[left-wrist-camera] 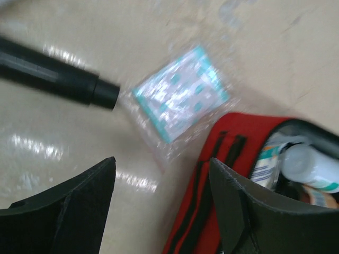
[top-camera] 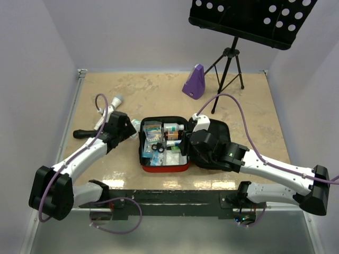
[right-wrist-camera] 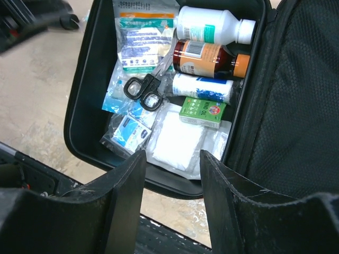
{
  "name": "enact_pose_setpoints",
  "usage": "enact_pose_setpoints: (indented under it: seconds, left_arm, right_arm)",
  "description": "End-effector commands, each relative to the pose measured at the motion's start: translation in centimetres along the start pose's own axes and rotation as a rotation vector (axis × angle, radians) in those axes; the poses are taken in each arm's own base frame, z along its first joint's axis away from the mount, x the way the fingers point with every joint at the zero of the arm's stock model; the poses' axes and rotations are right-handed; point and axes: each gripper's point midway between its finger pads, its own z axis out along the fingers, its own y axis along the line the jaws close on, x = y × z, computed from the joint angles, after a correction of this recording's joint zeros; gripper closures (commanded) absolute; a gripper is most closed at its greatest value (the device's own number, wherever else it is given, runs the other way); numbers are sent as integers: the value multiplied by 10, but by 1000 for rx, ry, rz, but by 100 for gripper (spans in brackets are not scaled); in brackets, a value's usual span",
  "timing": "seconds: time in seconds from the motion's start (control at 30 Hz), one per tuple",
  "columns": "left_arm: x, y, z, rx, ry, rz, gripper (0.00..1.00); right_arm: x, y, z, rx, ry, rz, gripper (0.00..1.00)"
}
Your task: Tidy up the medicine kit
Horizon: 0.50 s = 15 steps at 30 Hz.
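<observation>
The medicine kit lies open in the middle of the table, red outside and black inside. It holds a white bottle, a brown bottle, scissors, a green box, white gauze and packets. My left gripper hangs open and empty just left of the kit's red side. Ahead of it a clear packet with teal print lies on the table. My right gripper stands open over the kit's near rim, with nothing between its fingers. The mesh lid lies to its right.
A black cylindrical handle lies on the table left of the packet. More loose white items sit at the far left. A purple metronome-shaped object and a music stand's tripod stand at the back. Walls close in three sides.
</observation>
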Motion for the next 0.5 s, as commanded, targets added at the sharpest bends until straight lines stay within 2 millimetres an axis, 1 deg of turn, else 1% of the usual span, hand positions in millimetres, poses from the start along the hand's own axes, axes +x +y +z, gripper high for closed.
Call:
enact_pose_setpoints:
  seconds: [0.0, 0.17, 0.33, 0.4, 0.47]
  left_arm:
    - [39, 15, 12, -21, 55, -221, 24]
    - [52, 20, 26, -50, 60, -300, 23]
    - [52, 24, 41, -89, 19, -383, 23]
    - [51, 23, 48, -96, 14, -393, 24]
    - [54, 27, 57, -139, 30, -397, 25]
  right_arm:
    - [-6, 7, 1, -22, -18, 14, 50]
    - [-7, 5, -5, -30, -27, 27, 50]
    - [-5, 5, -6, -35, -19, 31, 50]
    - [-4, 5, -6, -38, -16, 34, 50]
    - [-3, 4, -7, -38, -13, 34, 50]
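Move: The flat blue-and-white packet lies about 6 cm ahead of the open left hand, 3 cm to its right and 11 cm below. The medicine kit's middle is some 16 cm right of that hand and about 1 cm nearer the base; the black microphone's middle is about 14 cm left and 4 cm ahead. From the right hand, the packet is roughly 11 cm ahead, 20 cm left and 18 cm down. Left hand drops about 8 cm towards the packet, backing then easing forward, turning some 15 degrees counter-clockwise, fingers open. ##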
